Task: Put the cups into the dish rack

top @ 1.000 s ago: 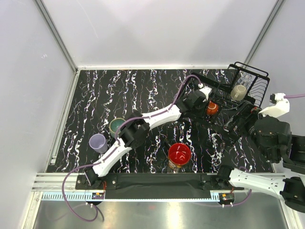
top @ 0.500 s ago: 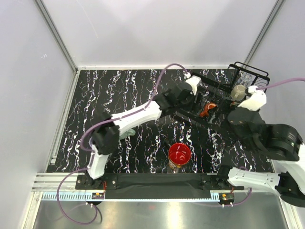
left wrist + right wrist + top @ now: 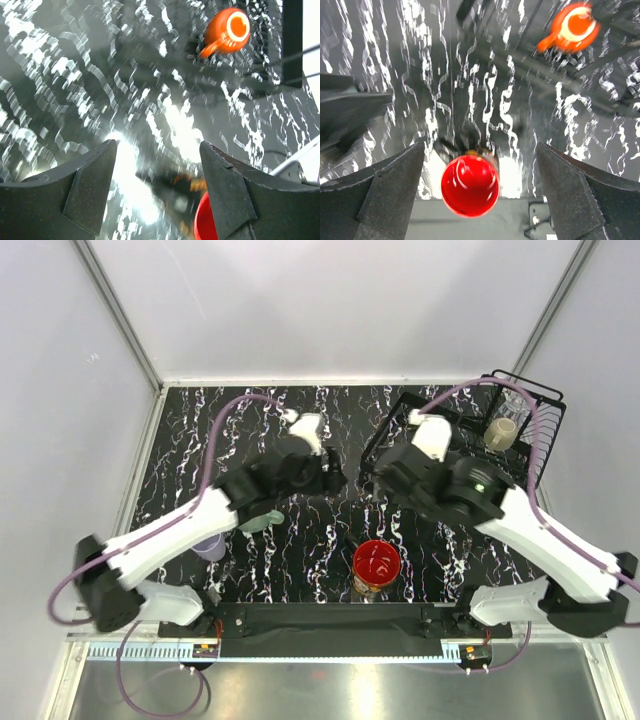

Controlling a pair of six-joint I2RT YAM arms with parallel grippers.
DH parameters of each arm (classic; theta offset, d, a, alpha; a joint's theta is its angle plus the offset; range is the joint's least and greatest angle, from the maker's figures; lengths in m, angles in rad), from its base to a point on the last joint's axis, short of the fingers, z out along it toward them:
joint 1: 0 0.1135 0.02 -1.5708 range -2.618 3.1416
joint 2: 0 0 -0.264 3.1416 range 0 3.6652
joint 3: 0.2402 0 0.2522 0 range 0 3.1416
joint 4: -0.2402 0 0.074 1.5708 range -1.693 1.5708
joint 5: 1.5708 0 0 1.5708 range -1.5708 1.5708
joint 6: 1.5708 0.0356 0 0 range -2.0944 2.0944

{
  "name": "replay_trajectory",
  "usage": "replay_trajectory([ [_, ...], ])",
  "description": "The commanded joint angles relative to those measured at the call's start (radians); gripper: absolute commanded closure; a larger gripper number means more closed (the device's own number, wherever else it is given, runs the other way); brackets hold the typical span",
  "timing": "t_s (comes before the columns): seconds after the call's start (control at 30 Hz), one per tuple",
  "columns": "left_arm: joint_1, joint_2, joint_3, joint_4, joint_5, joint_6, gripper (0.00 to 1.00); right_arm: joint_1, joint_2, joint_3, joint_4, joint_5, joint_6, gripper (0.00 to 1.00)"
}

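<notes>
The black wire dish rack (image 3: 541, 406) stands at the far right with a beige mug (image 3: 500, 432) and a clear glass (image 3: 515, 400) in it. The small orange mug (image 3: 231, 28) lies inside the rack, also seen as the orange mug (image 3: 574, 27) in the right wrist view. The large red-inside mug (image 3: 377, 562) stands upright near the front edge. My left gripper (image 3: 157, 165) is open and empty over the table's middle. My right gripper (image 3: 480, 170) is open and empty, high above the red-inside mug (image 3: 470, 185). The left arm partly hides the teal mug (image 3: 263, 523) and the lavender tumbler (image 3: 210, 546).
White walls close the table on the left, back and right. A black bar (image 3: 330, 618) with both arm bases runs along the near edge. The two arms come close together above the table's centre, next to the rack's left side.
The left gripper opened and drew back left from the rack, leaving the orange mug inside. The right arm swung from the right side to over the table's middle.
</notes>
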Motion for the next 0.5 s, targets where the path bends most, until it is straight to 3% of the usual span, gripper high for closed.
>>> replay_trajectory([
  [0.0,0.013,-0.227,-0.083,-0.058,-0.062,-0.061,0.28,-0.014,0.052,0.003,-0.032,-0.127,-0.048,0.0],
  [0.23,0.032,-0.543,-0.231,-0.191,0.016,-0.109,0.27,-0.02,0.106,-0.202,-0.01,-0.33,-0.087,0.0],
  [0.47,0.032,-0.671,-0.332,-0.231,0.201,-0.155,0.26,-0.019,-0.053,-0.475,0.097,-0.488,-0.01,0.05],
])
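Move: The red cup stands about 10 cm back from my open right hand and 4 cm to its left, its middle some 25 cm below. The orange cup in the rack is about 17 cm ahead and 12 cm to the right of that hand, also 25 cm lower. From my empty left hand the green cup is some 22 cm left, level fore and aft, 19 cm below; the red cup is 17 cm back and 6 cm right. I drop my right hand about 15 cm towards the red cup, soon also drawing it back some 7 cm, tipping the wrist about 30 degrees so the wide-open fingers point steeply down near the rim; no contact can be seen. Meanwhile I swing my left hand, fingers still open, some 15 cm left and back, rising a little, away from the rack and the red cup. ##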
